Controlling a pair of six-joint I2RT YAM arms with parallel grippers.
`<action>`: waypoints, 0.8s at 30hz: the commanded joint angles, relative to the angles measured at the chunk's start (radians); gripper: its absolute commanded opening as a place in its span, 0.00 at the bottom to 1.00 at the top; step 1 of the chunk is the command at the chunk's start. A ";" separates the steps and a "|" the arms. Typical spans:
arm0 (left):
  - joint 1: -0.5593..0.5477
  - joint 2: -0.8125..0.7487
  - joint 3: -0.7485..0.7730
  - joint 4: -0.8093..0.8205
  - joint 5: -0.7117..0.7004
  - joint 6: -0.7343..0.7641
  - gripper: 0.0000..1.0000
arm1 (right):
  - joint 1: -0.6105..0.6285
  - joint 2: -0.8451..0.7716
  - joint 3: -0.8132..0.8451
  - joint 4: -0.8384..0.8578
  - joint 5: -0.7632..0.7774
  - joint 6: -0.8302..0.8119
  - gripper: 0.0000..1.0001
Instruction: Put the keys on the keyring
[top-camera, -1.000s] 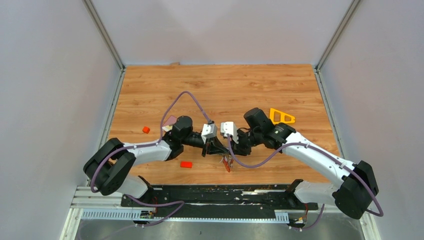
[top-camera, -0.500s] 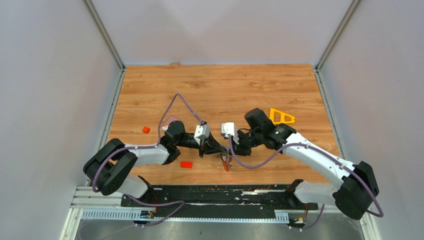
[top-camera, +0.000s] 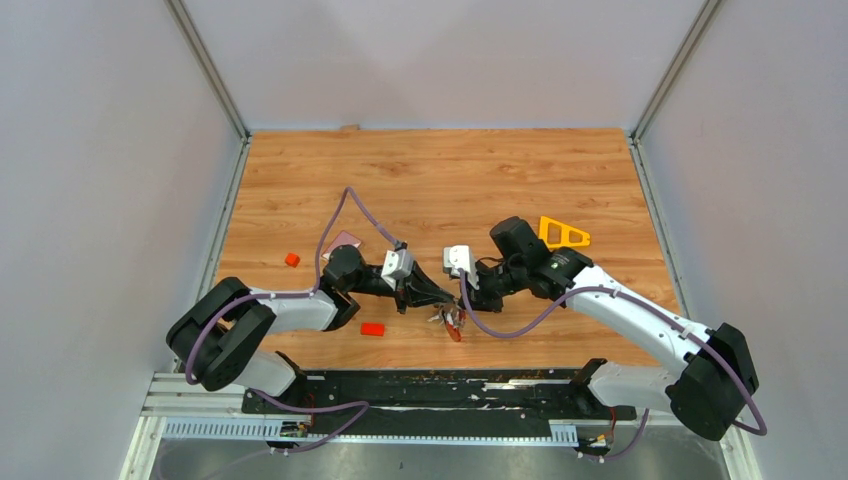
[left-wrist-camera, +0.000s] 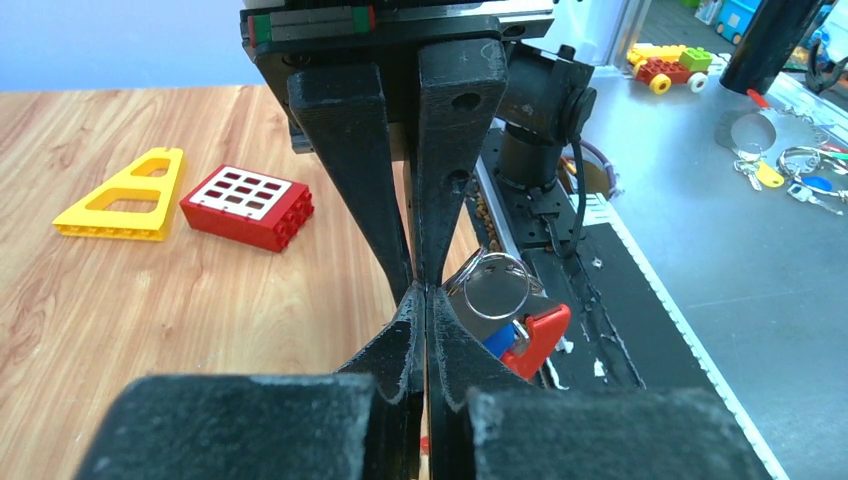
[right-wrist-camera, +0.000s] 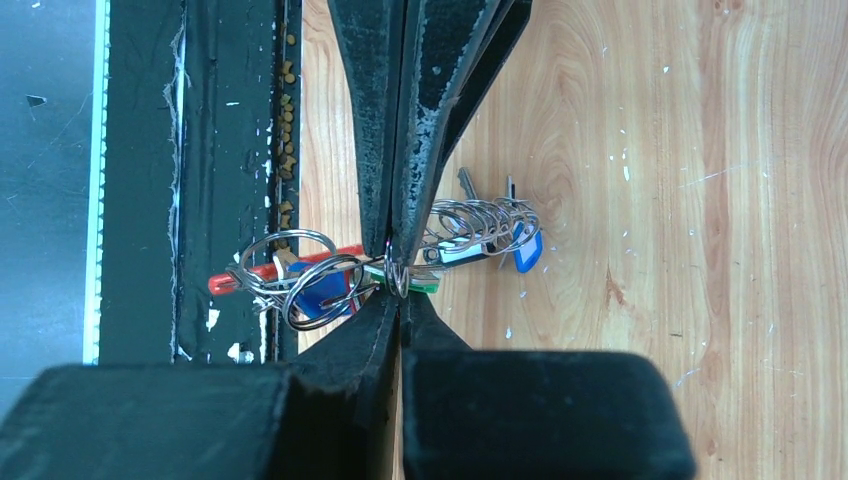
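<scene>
The keyring (right-wrist-camera: 290, 275) is a bunch of wire rings with a red strap and a blue tag, at the table's near edge (top-camera: 451, 323). The left wrist view shows its silver ring (left-wrist-camera: 495, 290) and red strap (left-wrist-camera: 538, 335). The keys (right-wrist-camera: 485, 240), with blue, white and green tags, hang together beside it. My left gripper (top-camera: 427, 297) and right gripper (top-camera: 464, 300) meet tip to tip over the bunch. The left gripper (left-wrist-camera: 421, 292) is shut, with a ring wire running into its tips. The right gripper (right-wrist-camera: 397, 290) is shut on a small ring by the green tag (right-wrist-camera: 418, 286).
A yellow triangle (top-camera: 563, 234) and a red studded brick (left-wrist-camera: 247, 205) lie beyond the right arm. A small orange block (top-camera: 292, 259) and a red block (top-camera: 373, 328) lie left of the grippers. The black rail (top-camera: 440, 385) runs along the near edge.
The right gripper's jaws have closed onto the small ring. The left gripper has risen a little. The bunch has stayed in place.
</scene>
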 joint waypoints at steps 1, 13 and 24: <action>-0.001 -0.010 0.002 0.147 0.015 -0.036 0.00 | -0.008 -0.017 0.006 0.017 -0.022 -0.022 0.00; -0.001 -0.008 0.006 0.192 0.033 -0.069 0.00 | -0.008 -0.005 0.043 0.002 -0.042 -0.020 0.06; 0.001 -0.007 0.009 0.181 0.048 -0.061 0.00 | -0.038 -0.102 0.113 -0.079 -0.003 -0.052 0.29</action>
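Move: The keyring is in the left hand's shut fingertips, within about 1 cm of the left hand point. From the right hand point, its small rings and the left fingertips are about 1 cm to the left, with the right fingers shut on the near side. The red-handled key hangs about 4 cm back from the right hand and 4 cm below. The blue-tagged key hangs about 4 cm ahead, 2 cm to its left and 4 cm below. The keyring stays pinched by the left hand, which eases up about 1.5 cm and slightly back. The right fingers, still shut at the rings for the first half, then open partway and let go; the right hand withdraws up about 2 cm and a little to the right, gathering speed and tilting slightly, clear of the left fingertips. ##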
